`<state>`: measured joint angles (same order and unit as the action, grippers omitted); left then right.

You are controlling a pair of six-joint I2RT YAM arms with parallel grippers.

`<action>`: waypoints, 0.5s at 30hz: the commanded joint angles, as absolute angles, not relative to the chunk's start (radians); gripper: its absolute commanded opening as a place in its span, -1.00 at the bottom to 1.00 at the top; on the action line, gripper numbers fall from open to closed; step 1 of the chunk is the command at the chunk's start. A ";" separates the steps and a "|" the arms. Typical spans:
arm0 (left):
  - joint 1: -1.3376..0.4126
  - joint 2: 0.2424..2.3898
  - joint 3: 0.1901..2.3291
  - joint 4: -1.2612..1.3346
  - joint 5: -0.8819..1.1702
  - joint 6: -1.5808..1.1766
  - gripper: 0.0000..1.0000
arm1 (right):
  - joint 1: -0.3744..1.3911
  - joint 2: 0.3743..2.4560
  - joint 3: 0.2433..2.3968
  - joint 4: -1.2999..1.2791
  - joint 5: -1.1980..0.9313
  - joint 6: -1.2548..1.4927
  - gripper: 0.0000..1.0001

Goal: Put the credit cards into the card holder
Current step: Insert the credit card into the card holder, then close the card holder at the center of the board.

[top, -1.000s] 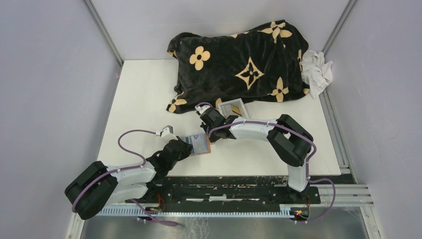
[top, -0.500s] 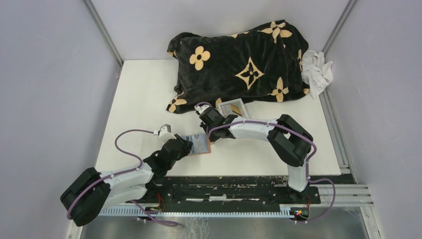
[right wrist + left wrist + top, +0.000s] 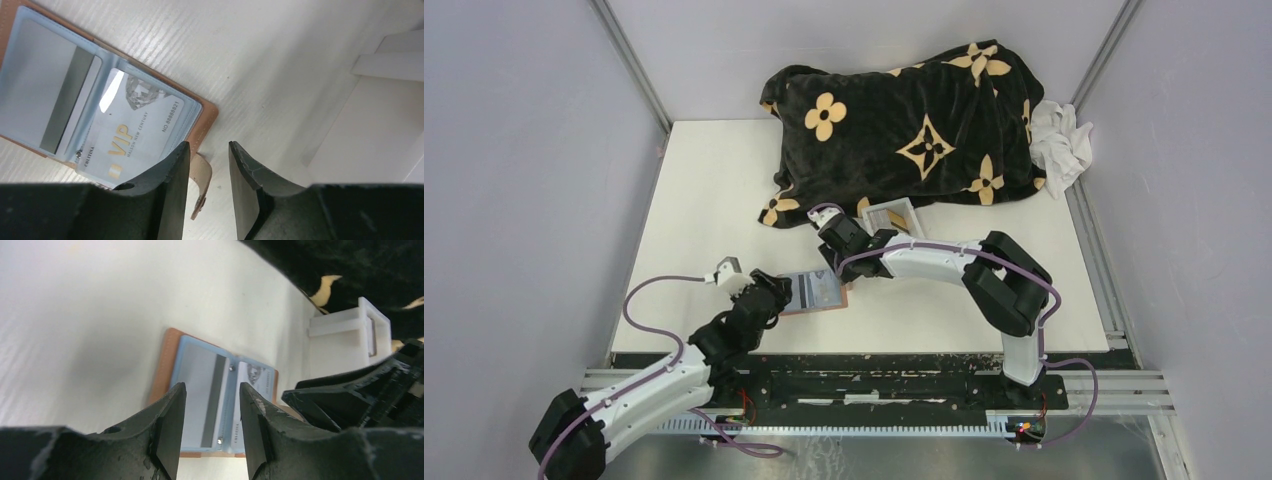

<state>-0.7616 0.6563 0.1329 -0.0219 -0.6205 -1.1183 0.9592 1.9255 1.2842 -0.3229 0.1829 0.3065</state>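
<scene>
The brown card holder (image 3: 842,297) lies open on the white table between the two grippers. Its pale blue sleeves hold two credit cards: one with a grey stripe (image 3: 202,382) (image 3: 47,97) and a silver "VIP" card (image 3: 135,127) (image 3: 255,380). The holder's tan strap (image 3: 202,185) with a snap curls off its edge. My left gripper (image 3: 776,294) (image 3: 211,390) stands open just short of the holder's left side, nothing between its fingers. Open as well, my right gripper (image 3: 835,268) (image 3: 208,147) hovers over the holder's right edge, above the strap and gripping nothing.
A white box (image 3: 892,217) (image 3: 380,125) (image 3: 345,335) sits right behind the right gripper. A black blanket with tan flowers (image 3: 904,120) covers the back of the table, with a white cloth (image 3: 1059,140) at its right end.
Both grippers have opened and let go of the card holder. The left arm has drawn back toward the near left. The right gripper has shifted slightly away from the holder.
</scene>
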 commanded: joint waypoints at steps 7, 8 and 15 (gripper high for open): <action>-0.767 0.621 0.087 -0.160 -0.738 -1.266 0.31 | 1.013 1.880 1.348 -0.320 0.261 0.281 -0.18; -0.767 0.625 0.082 -0.152 -0.735 -1.268 0.34 | 1.015 1.879 1.350 -0.323 0.263 0.281 -0.17; -0.766 0.661 0.072 -0.111 -0.720 -1.257 0.49 | 1.027 1.863 1.335 -0.334 0.286 0.291 -0.14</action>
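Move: The open card holder, both halves filled, lies flat with its middle about 6 cm to the left hand's right, 3 cm ahead and 6 cm below; its striped card is some 4 cm right and 3 cm ahead. From the right hand the holder's middle is roughly 9 cm left, 2 cm back and 3 cm down, with the VIP card 6 cm left and 1 cm back. The white box sits about 12 cm ahead and 11 cm right. Beside the card holder's left cover, the left hand swings left about 2.5 cm, then sinks some 3 cm as it goes, drawing back slightly, with its fingers spreading clearly wider. Over the holder's right end the right hand eases just over 1 cm left towards the VIP card, also a little back and up, its opening unchanged. ##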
